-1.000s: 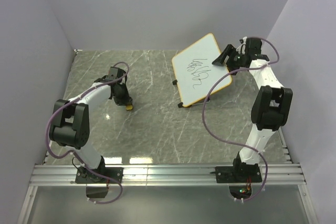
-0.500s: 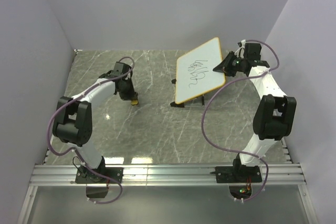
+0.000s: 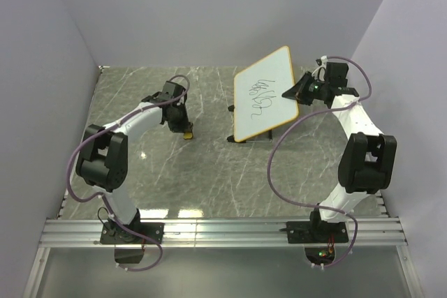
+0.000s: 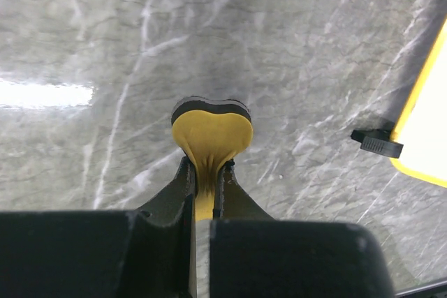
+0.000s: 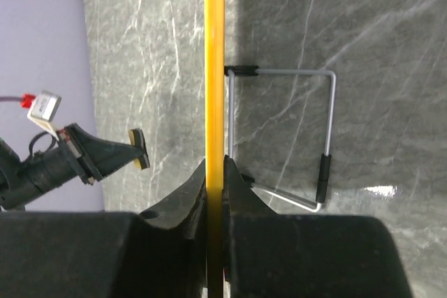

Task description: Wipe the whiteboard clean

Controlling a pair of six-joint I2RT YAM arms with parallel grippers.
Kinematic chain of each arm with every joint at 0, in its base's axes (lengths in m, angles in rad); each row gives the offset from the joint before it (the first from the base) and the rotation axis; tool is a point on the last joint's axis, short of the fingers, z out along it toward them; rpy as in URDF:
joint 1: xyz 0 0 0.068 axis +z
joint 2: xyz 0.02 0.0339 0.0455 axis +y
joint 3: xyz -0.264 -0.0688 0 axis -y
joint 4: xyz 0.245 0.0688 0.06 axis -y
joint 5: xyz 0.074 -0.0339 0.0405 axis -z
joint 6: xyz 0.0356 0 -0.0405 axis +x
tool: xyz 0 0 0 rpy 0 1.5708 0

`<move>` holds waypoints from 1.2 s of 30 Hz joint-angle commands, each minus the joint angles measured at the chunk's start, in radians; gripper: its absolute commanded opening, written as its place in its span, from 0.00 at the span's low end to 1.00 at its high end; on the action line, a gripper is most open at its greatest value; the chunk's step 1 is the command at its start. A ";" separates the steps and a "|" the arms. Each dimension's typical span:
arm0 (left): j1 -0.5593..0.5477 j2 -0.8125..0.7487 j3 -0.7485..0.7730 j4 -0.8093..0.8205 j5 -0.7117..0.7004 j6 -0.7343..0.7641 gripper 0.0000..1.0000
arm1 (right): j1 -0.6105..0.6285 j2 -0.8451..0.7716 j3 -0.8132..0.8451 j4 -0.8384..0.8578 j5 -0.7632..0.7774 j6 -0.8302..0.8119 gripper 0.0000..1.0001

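Note:
The whiteboard (image 3: 264, 95) has an orange-yellow frame and black scribbles and stands tilted at the table's back right. My right gripper (image 3: 295, 91) is shut on its right edge; in the right wrist view (image 5: 215, 172) the yellow frame (image 5: 214, 61) runs edge-on between the fingers. My left gripper (image 3: 184, 128) is shut on the small yellow eraser (image 3: 187, 132), left of the board and just above the table. In the left wrist view (image 4: 205, 172) the eraser (image 4: 211, 130) sticks out past the fingertips, and the board's corner (image 4: 426, 130) shows at the right.
The board's wire stand (image 5: 327, 137) with black feet (image 4: 377, 144) hangs behind it. The grey marble table (image 3: 195, 165) is walled at the back and both sides. A metal rail (image 3: 223, 232) runs along the near edge.
My left gripper has carried the eraser to the right, toward the board. My right gripper has raised the board's right edge, so the board stands steeper.

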 commanded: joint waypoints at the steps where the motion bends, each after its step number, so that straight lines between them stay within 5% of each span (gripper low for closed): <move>1: -0.021 0.012 0.059 -0.011 0.001 -0.014 0.00 | 0.053 -0.075 -0.036 -0.030 -0.020 -0.059 0.00; 10: -0.059 0.054 0.165 -0.043 -0.006 -0.019 0.00 | 0.256 -0.229 -0.138 -0.108 0.038 -0.123 0.00; 17: -0.111 0.083 0.214 -0.007 0.025 -0.019 0.00 | 0.285 -0.215 -0.273 -0.053 0.014 -0.136 0.00; 36: -0.154 0.066 0.266 0.055 0.069 0.014 0.00 | 0.291 0.010 0.123 -0.206 0.067 -0.113 0.00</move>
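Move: The left hand, already holding the eraser, has the whiteboard's middle and its scribble about 27 cm to its right, 10 cm farther out and some 3 cm higher. The board's near left foot is roughly 17 cm to the right, about level with this hand and 6 cm lower. From the right hand, already gripping the board's right edge, the eraser lies about 37 cm left, 9 cm back and 12 cm lower, and the board's middle 11 cm left, 1 cm ahead and 7 cm lower. Keeping its pinch on the right edge, the right hand brings the whiteboard to the eraser, sweeping left and back about 10 cm each way with a slight rise and dip and a turn of some 17 degrees counter-clockwise, then easing forward again by about half that backward reach. The left hand keeps hold of the eraser and goes to meet the board, about 9 cm right while climbing 5 cm and reaching slightly forward, tipping and turning a little clockwise, until the pad hangs just off the face by the left edge. ##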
